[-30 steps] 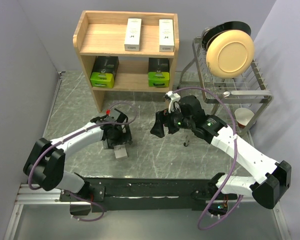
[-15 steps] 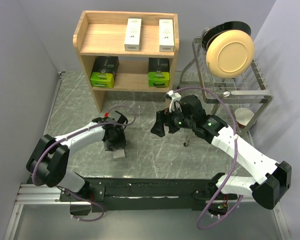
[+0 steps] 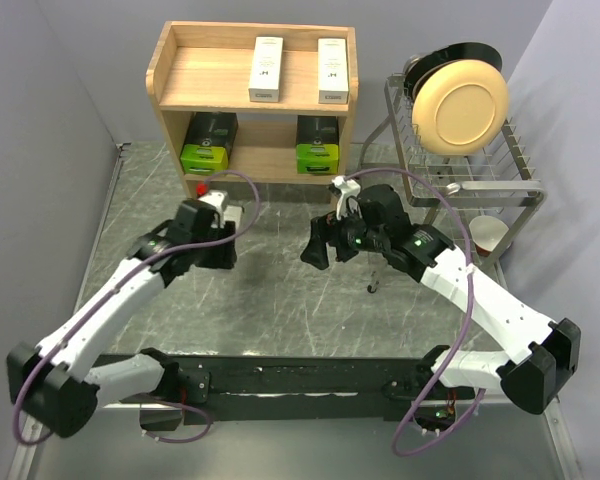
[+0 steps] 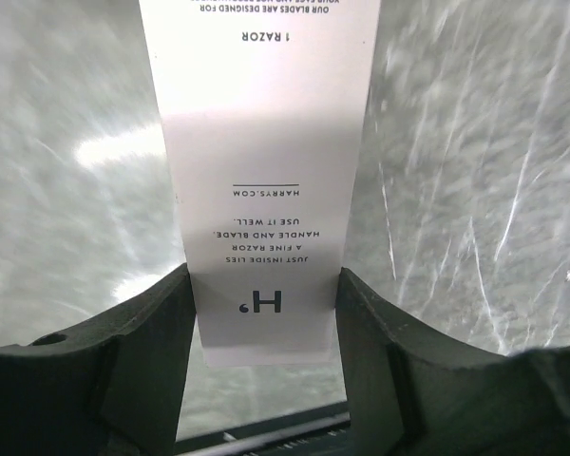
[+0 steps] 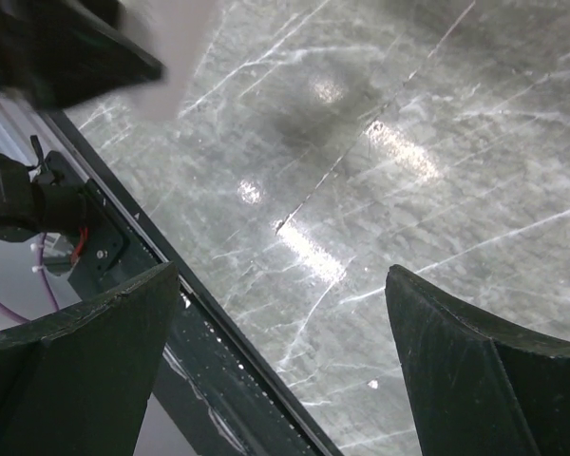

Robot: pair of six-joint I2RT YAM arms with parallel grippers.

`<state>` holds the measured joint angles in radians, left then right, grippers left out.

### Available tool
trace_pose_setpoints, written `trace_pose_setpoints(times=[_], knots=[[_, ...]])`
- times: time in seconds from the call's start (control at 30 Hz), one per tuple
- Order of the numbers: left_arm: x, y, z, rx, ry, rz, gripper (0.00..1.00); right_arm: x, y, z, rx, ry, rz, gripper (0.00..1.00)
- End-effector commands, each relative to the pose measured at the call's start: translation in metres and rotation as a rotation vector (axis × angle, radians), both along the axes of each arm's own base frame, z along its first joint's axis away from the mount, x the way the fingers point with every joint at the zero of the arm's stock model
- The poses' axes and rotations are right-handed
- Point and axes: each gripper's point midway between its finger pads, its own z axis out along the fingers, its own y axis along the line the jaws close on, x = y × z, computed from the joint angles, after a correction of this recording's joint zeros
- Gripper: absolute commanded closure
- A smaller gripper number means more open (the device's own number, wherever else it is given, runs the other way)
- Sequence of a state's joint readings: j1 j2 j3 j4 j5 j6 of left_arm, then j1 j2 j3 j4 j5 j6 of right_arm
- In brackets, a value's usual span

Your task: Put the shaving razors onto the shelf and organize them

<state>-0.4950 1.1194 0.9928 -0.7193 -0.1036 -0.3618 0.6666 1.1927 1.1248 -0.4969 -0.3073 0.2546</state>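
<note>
My left gripper [image 4: 264, 285] is shut on a slim white razor box [image 4: 263, 171] with dark lettering, held by its end above the grey table. In the top view the left gripper [image 3: 212, 248] hangs in front of the wooden shelf [image 3: 170, 95] and hides part of the box. Two white razor boxes [image 3: 267, 68] [image 3: 332, 70] lie on the shelf's top tier. On the lower tier stand two black-and-green packs [image 3: 208, 143] [image 3: 318, 143]. My right gripper [image 3: 318, 250] [image 5: 283, 285] is open over the table's middle with nothing between its fingers.
A wire dish rack [image 3: 460, 185] with a cream plate [image 3: 460, 105] stands at the right, a paper cup [image 3: 488, 235] in front of it. A grey wall [image 3: 40, 150] bounds the left. The black base rail [image 3: 300, 375] runs along the near edge.
My left gripper closed on the white box that lay on the table, lifted it and moved up and left toward the shelf. The right arm has hardly moved.
</note>
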Motion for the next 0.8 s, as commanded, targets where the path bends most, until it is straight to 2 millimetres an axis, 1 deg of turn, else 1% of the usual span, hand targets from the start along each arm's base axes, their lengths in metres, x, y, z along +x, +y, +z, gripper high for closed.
trace_pose_setpoints(times=[0.0,0.07,0.1,0.17,0.2,0.23,0.27,0.33,0.37,0.4,0.43,0.47,0.5,0.53,0.57,0.6,0.63,0.67,0.7,0.73,0.77], knots=[[0.01,0.019,0.059,0.038,-0.182,-0.077,0.62,0.012,0.004,0.018,0.002,-0.057,0.01,0.04],[0.011,0.023,0.08,0.049,-0.243,-0.103,0.66,0.014,0.006,0.023,0.0,-0.068,0.024,0.04],[0.013,0.024,0.106,0.033,-0.31,-0.105,0.66,0.015,0.008,0.024,0.001,-0.071,0.028,0.04],[0.016,0.027,0.135,0.039,-0.394,-0.122,0.67,0.019,0.012,0.029,-0.001,-0.079,0.043,0.04],[0.019,0.029,0.163,0.027,-0.461,-0.111,0.67,0.02,0.013,0.031,-0.001,-0.084,0.049,0.05],[0.021,0.03,0.177,0.03,-0.497,-0.113,0.67,0.022,0.015,0.033,-0.001,-0.092,0.054,0.05],[0.022,0.032,0.204,0.018,-0.56,-0.11,0.67,0.023,0.016,0.034,0.001,-0.094,0.055,0.05],[0.03,0.034,0.226,0.025,-0.617,-0.098,0.66,0.024,0.019,0.035,0.004,-0.092,0.06,0.05],[0.031,0.036,0.247,0.019,-0.666,-0.08,0.66,0.025,0.019,0.034,0.004,-0.09,0.061,0.05],[0.041,0.04,0.257,0.025,-0.697,-0.046,0.65,0.025,0.019,0.034,0.004,-0.09,0.063,0.05],[0.045,0.042,0.267,0.025,-0.725,-0.023,0.65,0.024,0.019,0.034,0.008,-0.084,0.063,0.05],[0.049,0.047,0.286,0.016,-0.772,0.003,0.64,0.023,0.02,0.033,0.008,-0.083,0.065,0.05],[0.06,0.046,0.292,0.017,-0.784,0.016,0.64,0.023,0.02,0.034,0.011,-0.082,0.066,0.05],[0.067,0.046,0.304,0.01,-0.818,0.032,0.64,0.022,0.02,0.034,0.015,-0.083,0.066,0.05],[0.069,0.047,0.325,-0.003,-0.864,0.045,0.63,0.022,0.019,0.034,0.018,-0.084,0.064,0.05],[0.084,0.041,0.324,0.0,-0.853,0.042,0.63,0.021,0.019,0.034,0.018,-0.081,0.064,0.05],[0.091,0.039,0.332,-0.008,-0.874,0.046,0.63,0.02,0.019,0.032,0.017,-0.078,0.067,0.05],[0.093,0.039,0.349,-0.018,-0.911,0.059,0.62,0.02,0.018,0.032,0.018,-0.078,0.064,0.05],[0.109,0.034,0.344,-0.011,-0.895,0.058,0.62,0.02,0.018,0.032,0.02,-0.08,0.062,0.04],[0.116,0.034,0.347,-0.007,-0.897,0.071,0.61,0.018,0.017,0.032,0.021,-0.083,0.062,0.04],[0.117,0.033,0.363,-0.02,-0.93,0.075,0.61,0.018,0.017,0.033,0.025,-0.087,0.06,0.04]])
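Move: The left hand already grips the last white razor box; its free place, the left end of the top shelf, lies about 20 cm ahead, 1 cm left and 22 cm above. On that shelf, white boxes stand some 12 and 24 cm to the right of that place. The black-and-green box stands below it on the lower shelf, 19 cm ahead of the hand and 1 cm left. From the right hand, the free place is roughly 22 cm ahead, 21 cm left and 16 cm up. Keep the white razor box pinched in the left gripper and swing it up some 32 cm towards the free left end of the top shelf, first rising with a little drift left, then pushing about 9 cm forward. As it climbs, tip the fingers up nearly 50 degrees so that they point about level. Ease the open, empty right hand 2 to 3 cm forward and left. ##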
